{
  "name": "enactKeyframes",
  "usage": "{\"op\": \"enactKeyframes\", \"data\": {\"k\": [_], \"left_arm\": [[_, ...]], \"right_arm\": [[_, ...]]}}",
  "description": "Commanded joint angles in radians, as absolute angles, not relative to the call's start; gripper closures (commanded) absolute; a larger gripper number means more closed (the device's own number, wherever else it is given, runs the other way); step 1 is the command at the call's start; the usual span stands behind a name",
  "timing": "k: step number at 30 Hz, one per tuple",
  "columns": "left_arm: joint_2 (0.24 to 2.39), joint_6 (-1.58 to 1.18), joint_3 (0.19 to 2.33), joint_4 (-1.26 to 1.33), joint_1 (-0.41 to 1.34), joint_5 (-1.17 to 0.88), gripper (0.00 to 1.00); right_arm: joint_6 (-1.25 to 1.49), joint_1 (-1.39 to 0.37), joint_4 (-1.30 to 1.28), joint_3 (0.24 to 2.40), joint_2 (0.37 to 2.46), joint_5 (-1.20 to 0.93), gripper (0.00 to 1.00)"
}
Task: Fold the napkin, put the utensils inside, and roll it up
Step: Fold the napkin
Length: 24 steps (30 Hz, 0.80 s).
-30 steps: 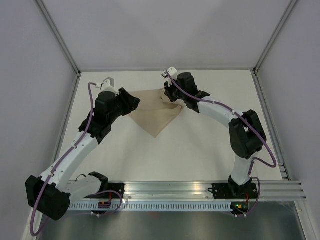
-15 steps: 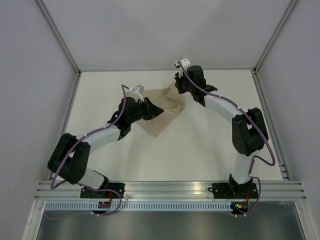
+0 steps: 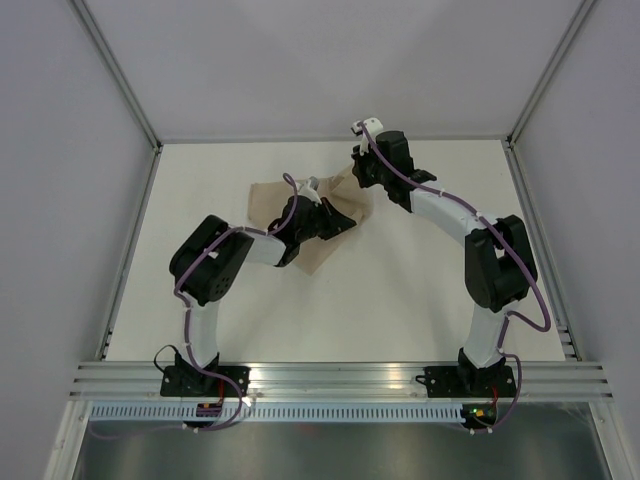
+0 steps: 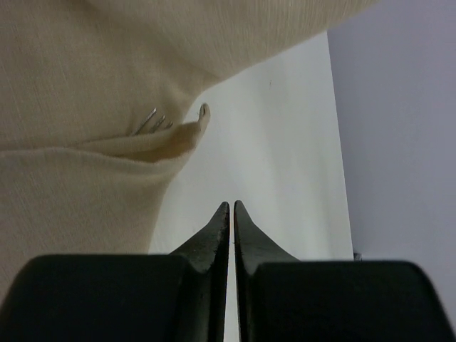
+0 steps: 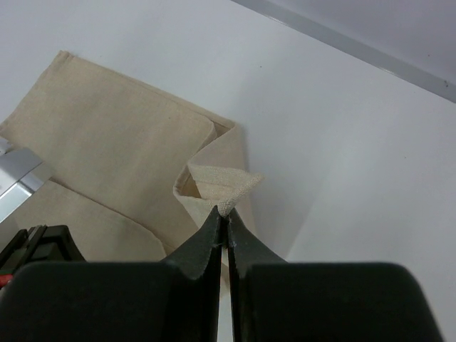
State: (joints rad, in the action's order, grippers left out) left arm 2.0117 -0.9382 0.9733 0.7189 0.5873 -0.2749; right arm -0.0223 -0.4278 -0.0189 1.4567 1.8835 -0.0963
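The tan napkin (image 3: 268, 200) lies folded at the back middle of the table, partly under my left arm. Its raised right corner is pinched in my right gripper (image 3: 362, 185), which is shut on the napkin (image 5: 107, 135) with the cloth tip right at its jaws (image 5: 225, 211). My left gripper (image 3: 345, 222) rests over the napkin's right part. In the left wrist view this gripper (image 4: 232, 205) is shut with nothing in it, over bare table beside the napkin (image 4: 85, 71). Silvery prongs of the utensils (image 4: 152, 121) poke out from under a fold. The handle is hidden.
The white tabletop (image 3: 400, 290) is bounded by grey enclosure walls with metal posts at the back corners. An aluminium rail (image 3: 340, 378) carrying both arm bases runs along the near edge. My left arm's gripper and wrist camera show over the cloth in the right wrist view.
My left arm swung from the napkin's left side across to its right part, and its jaws closed. The napkin's left corner is now uncovered. The right gripper shifted slightly back, still holding its corner.
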Motion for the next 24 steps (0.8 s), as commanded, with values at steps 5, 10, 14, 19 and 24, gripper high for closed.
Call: {"op": "enactKeyframes", "data": {"k": [5,10,14,19,24], "left_arm": [[2.074,-1.012,1.094,0.743,0.607,-0.144,0.92],[2.086,-1.02,1.131,0.661,0.621,-0.074,0.92],[2.091,-1.028,1.129,0.637,0.626,-0.055,0.92],[2.115,-1.043,1.16,0.551,0.626,-0.019,0.94],[2.151,-1.066,1.212,0.485,0.632,-0.005,0.94]], "right_arm": [[-0.006,-0.423,-0.037,1.512,1.852,-0.109,0.92],[-0.003,-0.422,-0.057,1.537,1.852,-0.112,0.92],[-0.003,-0.422,-0.072,1.56,1.855,-0.115,0.92],[-0.003,-0.422,-0.08,1.571,1.847,-0.12,0.92],[-0.003,-0.42,-0.089,1.572,1.836,-0.129,0.92]]}}
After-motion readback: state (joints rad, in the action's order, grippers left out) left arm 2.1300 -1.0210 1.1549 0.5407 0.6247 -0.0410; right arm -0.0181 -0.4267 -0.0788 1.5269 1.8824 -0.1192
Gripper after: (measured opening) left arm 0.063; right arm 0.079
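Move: The right hand already has the napkin's raised corner between its fingers; from it, the folded edge with the fork tines showing lies about 6 cm back, 15 cm below and roughly level sideways. From the left hand, that edge is some 5 cm ahead, level sideways and 5 cm below, with the held corner about 11 cm ahead and 9 cm up. The napkin's near tip lies about 11 cm back and 9 cm to the left of the left hand, some 6 cm below. The left hand, its fingers still all but shut, reaches some 4 cm forward beneath the raised flap, rising about 1 cm at first and then sinking about 4 cm towards the folded edge by the fork tines, while it turns roughly 10 degrees counter-clockwise and its fingertips come close to the cloth, though whether they touch can't be seen. The right hand keeps its pinch on the napkin's corner and, after a short hold, lifts it straight up about 2 cm. ##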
